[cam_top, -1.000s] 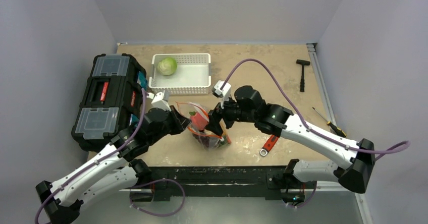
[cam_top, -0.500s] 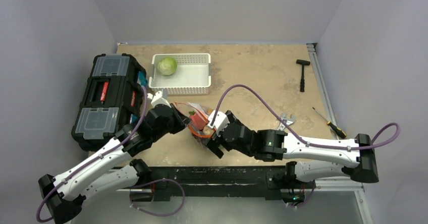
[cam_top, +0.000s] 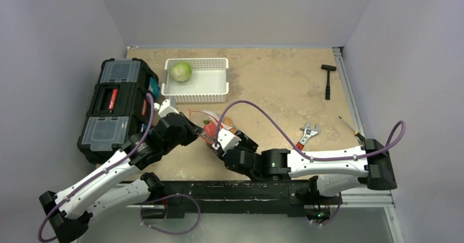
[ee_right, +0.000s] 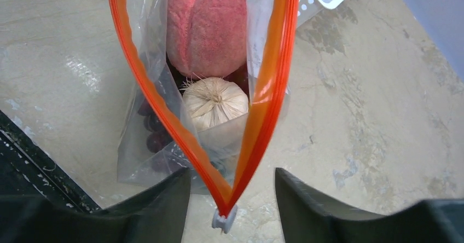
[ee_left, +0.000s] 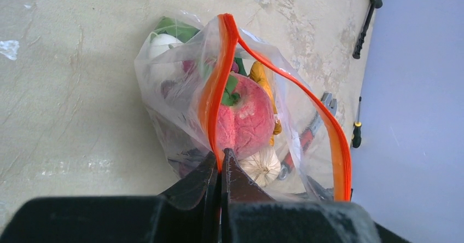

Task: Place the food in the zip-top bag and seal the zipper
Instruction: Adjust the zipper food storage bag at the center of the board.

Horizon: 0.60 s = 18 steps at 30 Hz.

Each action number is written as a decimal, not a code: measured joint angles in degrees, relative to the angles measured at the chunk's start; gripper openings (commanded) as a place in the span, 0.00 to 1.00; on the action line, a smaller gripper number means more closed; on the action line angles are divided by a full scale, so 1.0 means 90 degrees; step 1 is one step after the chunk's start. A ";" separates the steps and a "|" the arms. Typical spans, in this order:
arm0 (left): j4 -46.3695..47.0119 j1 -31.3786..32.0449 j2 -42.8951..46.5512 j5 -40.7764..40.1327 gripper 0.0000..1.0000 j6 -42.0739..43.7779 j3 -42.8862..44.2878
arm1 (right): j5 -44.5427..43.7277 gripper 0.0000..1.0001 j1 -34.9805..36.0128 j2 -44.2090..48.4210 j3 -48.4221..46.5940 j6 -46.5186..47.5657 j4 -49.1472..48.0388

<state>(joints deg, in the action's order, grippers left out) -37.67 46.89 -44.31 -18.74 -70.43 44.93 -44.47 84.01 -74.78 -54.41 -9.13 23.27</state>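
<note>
The clear zip-top bag (cam_top: 212,129) stands at the table's middle, mouth gaping. Inside are a pink peach (ee_right: 207,27), a white radish (ee_right: 214,103), dark grapes (ee_right: 156,139), an orange carrot (ee_left: 262,76) and green leaves (ee_left: 175,29). My left gripper (ee_left: 220,158) is shut on the orange-red zipper (ee_left: 216,90) at the bag's left end. My right gripper (ee_right: 232,177) is open at the near end, its fingers either side of the zipper's V and the small white slider (ee_right: 224,220), touching neither.
A black toolbox (cam_top: 117,106) stands at the left. Behind the bag, a white basket (cam_top: 199,96) holds a green cabbage (cam_top: 180,71). To the right lie a red-handled wrench (cam_top: 307,133), a screwdriver (cam_top: 355,133) and a hammer (cam_top: 328,79).
My right arm sank a little and turned beside the bag, and its jaws narrowed a little. The wrench still lies in the same place. The left grip held.
</note>
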 measured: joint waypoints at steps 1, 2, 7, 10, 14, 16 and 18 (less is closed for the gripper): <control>-0.0029 0.0000 0.0002 -0.0015 0.00 -0.0027 0.0000 | 0.0000 0.41 0.0000 0.0012 -0.0002 0.0010 -0.0015; -0.0058 0.0000 0.0010 -0.0022 0.00 -0.0044 0.0000 | 0.0000 0.38 0.0000 0.0041 -0.0002 0.0012 -0.0024; -0.0260 0.0000 0.0131 -0.0175 0.00 -0.0046 0.0104 | 0.0155 0.00 0.0000 0.0425 0.0022 0.0095 -0.0284; -0.0338 0.0002 0.0372 -0.0274 0.16 0.0005 0.0117 | 0.0355 0.00 -0.0002 0.0804 0.0155 0.0311 -0.0712; -0.0447 0.0000 0.0726 -0.0364 0.54 0.0486 0.0223 | 0.0542 0.00 -0.0002 0.1107 0.0323 0.0695 -0.1049; -0.0440 0.0000 0.1013 -0.0321 0.62 0.1049 0.0287 | 0.0680 0.00 -0.0005 0.1241 0.0420 0.0906 -0.1188; -0.0444 0.0000 0.1282 -0.0158 0.72 0.1802 0.0408 | 0.0908 0.00 -0.0044 0.1365 0.0500 0.1066 -0.1277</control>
<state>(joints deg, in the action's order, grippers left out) -41.67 46.89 -32.77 -20.16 -54.22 48.60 -36.29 83.61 -62.50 -49.91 0.47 11.77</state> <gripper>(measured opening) 0.607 0.052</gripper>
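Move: The zipper's right end with its grey slider sits right at the right hand's half-open fingertips, about 1 cm below. From the right hand, the peach is roughly 6 cm ahead, 6 cm left and 6 cm lower; the garlic lies some 3 cm ahead, 3 cm left and 7 cm down. From the left hand, which still pinches the orange zipper rim, that right end is about 10 cm right, 4 cm back and slightly lower. Shut the right gripper on the zipper's end by the grey slider while lifting it 5 to 6 cm, drifting back slightly and rolling its left side up some 15 degrees. Slide the left hand left with its rim first, then open its fingers to let go and rise about 5 cm off the bag, back and to the left, tipping the fingers upward. ##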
